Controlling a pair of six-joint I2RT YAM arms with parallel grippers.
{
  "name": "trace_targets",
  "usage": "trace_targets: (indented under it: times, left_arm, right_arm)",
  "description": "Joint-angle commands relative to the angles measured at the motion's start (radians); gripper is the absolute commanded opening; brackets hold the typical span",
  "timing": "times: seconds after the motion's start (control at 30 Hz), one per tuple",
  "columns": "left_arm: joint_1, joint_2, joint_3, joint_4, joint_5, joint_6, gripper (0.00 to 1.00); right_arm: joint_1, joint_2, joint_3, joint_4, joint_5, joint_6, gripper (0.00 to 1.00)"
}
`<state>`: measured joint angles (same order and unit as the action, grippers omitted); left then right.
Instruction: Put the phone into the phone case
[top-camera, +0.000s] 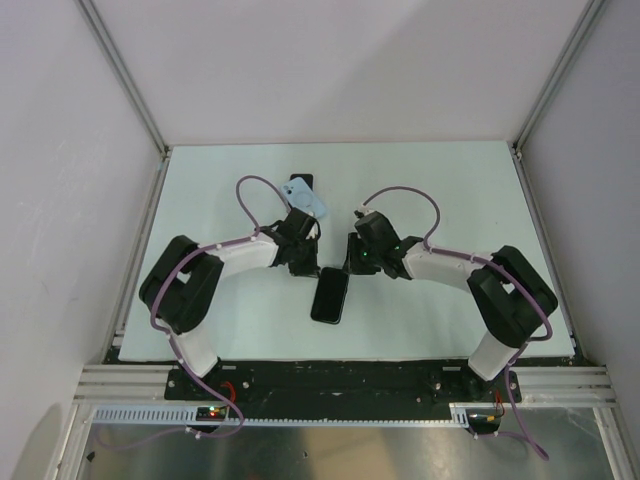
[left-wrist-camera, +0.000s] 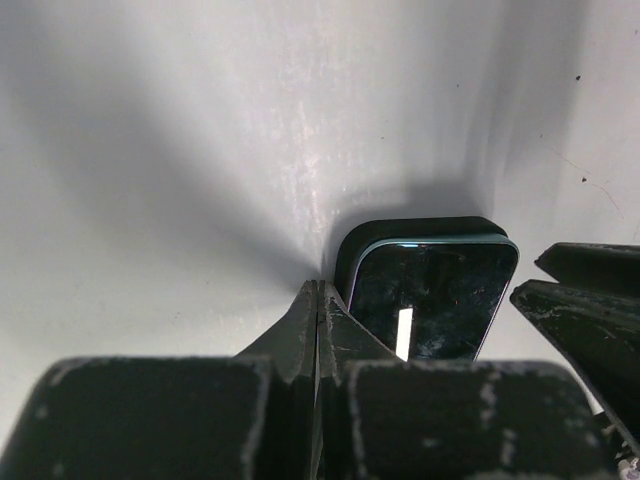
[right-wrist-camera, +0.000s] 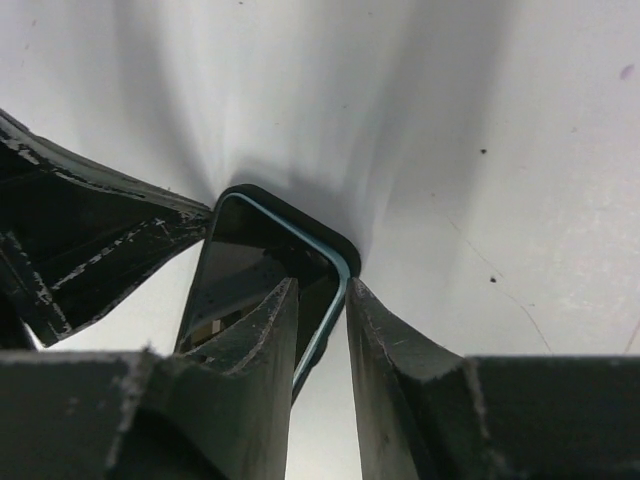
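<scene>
The phone (top-camera: 330, 295) lies flat at the table's middle, dark screen up with a teal edge (right-wrist-camera: 340, 290). It sits in the black phone case (left-wrist-camera: 420, 228), whose rim shows round its far end. My left gripper (left-wrist-camera: 320, 285) is shut, with its tips down on the table against the case's left corner. My right gripper (right-wrist-camera: 322, 285) stands partly open astride the phone's right edge. One of its fingers (right-wrist-camera: 270, 320) is over the screen and the other is outside the case corner (right-wrist-camera: 345, 250). In the top view both grippers (top-camera: 303, 265) (top-camera: 352, 262) flank the phone's far end.
A light blue flat item (top-camera: 310, 200) lies at the back of the white mat, overlapping a black one (top-camera: 301, 181), just behind the left wrist. Grey walls close in the sides and back. Purple cables loop over both arms.
</scene>
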<state>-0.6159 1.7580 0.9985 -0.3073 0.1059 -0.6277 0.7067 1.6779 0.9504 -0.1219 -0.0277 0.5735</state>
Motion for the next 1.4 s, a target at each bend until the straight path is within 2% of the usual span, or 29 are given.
trace_targets:
  times: [0.0,0.93,1.07,1.23,1.37]
  left_arm:
    - [-0.018,0.016,0.034,0.029,0.037,0.002,0.00]
    - [-0.017,0.038,0.048,0.028,0.047,0.005,0.00]
    - [-0.017,0.042,0.048,0.028,0.047,0.006,0.00]
    - [-0.017,0.042,0.050,0.029,0.048,0.007,0.00]
    - [-0.016,0.049,0.056,0.029,0.053,0.007,0.00]
  right_arm:
    - [0.001,0.017,-0.002,0.048,-0.040,0.013,0.30]
    - [0.015,0.005,-0.012,-0.038,0.048,0.005,0.25]
    - [0.018,0.015,-0.013,-0.035,0.047,0.003,0.22]
    - [0.027,0.032,-0.010,-0.041,0.052,0.005,0.12]
    - [0.048,0.046,-0.012,-0.061,0.069,0.007,0.09]
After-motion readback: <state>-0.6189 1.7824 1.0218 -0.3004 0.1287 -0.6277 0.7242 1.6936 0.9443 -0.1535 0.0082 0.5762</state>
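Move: The phone, lying in its black case, is right between the hands. Its middle is about 6 cm back and 4 cm left of the right hand and some 3 cm lower, with its far right corner almost directly under the right fingers, perhaps 1 cm back. From the left hand, whose shut tips are at the left edge near the far left corner, its middle is about 6 cm back and 3 cm right, 1 cm lower. A blue case lies some 20 cm ahead of the left hand and 3 cm to its left. The right hand sinks a little over 1 cm onto the case's far right corner, easing back just under 1 cm and, after a slight drift left, about 1 cm to the right, while its fingers narrow from roughly a third open to nearly shut about the rim there. Opposite, the left hand keeps its fingers shut and low beside the left edge near the far end, and creeps a bit under 1 cm right in two small pushes against that edge. ##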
